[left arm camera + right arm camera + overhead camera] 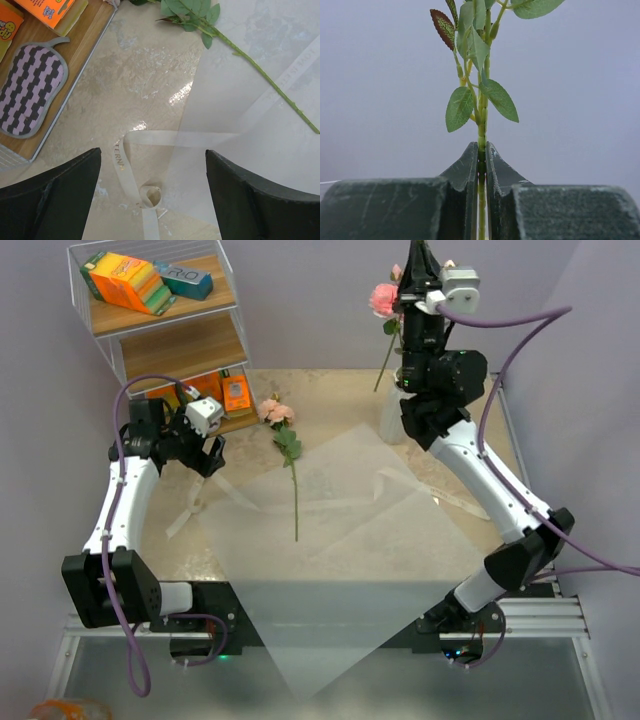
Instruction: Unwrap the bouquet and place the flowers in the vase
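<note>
The bouquet is undone: its pale translucent paper lies spread flat on the table, with cream ribbon loose at its left edge. One of the flowers, a pink rose, lies on the table with its stem across the paper. My left gripper hangs open over the ribbon, holding nothing. My right gripper is raised high at the back, shut on a green stem of another pink rose. The white vase stands below it, mostly hidden by the right arm.
A wire shelf rack with wooden shelves stands at the back left, holding orange boxes. A purple-and-black striped pad lies on its lowest shelf, close to my left gripper. More ribbon trails beside the right arm.
</note>
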Tool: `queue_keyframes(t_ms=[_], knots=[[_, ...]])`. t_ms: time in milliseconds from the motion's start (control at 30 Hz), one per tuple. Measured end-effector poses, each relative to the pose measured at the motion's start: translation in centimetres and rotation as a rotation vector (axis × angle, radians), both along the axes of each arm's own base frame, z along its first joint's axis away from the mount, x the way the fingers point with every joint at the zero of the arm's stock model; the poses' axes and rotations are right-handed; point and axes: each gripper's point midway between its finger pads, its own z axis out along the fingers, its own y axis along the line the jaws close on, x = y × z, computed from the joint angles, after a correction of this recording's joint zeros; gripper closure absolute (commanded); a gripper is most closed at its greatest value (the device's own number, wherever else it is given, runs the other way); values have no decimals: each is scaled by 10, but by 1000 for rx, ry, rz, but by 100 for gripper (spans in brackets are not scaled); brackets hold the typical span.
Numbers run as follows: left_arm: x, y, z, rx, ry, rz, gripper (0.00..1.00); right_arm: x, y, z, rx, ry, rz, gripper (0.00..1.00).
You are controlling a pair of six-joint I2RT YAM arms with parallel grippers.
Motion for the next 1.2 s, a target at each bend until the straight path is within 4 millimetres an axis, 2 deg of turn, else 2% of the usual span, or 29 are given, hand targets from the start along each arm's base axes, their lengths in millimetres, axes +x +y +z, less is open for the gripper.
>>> queue_keyframes(t_ms=[200,333,467,667,867,1033,1200], knots=[[0,0,-1,-2,4,-1,12,41,3,-30,-101,1,-121,100],[0,-1,-1,-7,4,-6,12,54,3,-40,-138,-24,-164,100],[0,-2,-1,-9,4,-8,13,59,-9,-39,-142,-45,-199,100],[1,-2,-4,-8,10,-10,13,55,-30,-30,-119,-93,-251,100],[3,-1,-12,-11,36,-11,13,53,-34,-28,-115,-116,-272,100],[4,-2,-14,-14,43,-15,13,60,-33,-37,-120,-124,-293,100],[5,-3,-12,-18,39,-23,13,80,-27,-61,-155,-98,-322,100]])
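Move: The right hand, gripping a flower by its stem with the fingers slanting up and forward, is high above the vase. The vase's middle lies about 14 cm ahead, 5 cm to the right and 52 cm below, with the blooms already in it at the same spot but only some 22 cm down. The last loose flower lies 8 cm ahead, 20 cm left and 62 cm below. From the idle left hand the vase is about 19 cm ahead, 44 cm right and 7 cm lower. The right hand carries the gripped flower forward about 8 cm and down 6 towards the vase, turning clockwise some 20 degrees. ##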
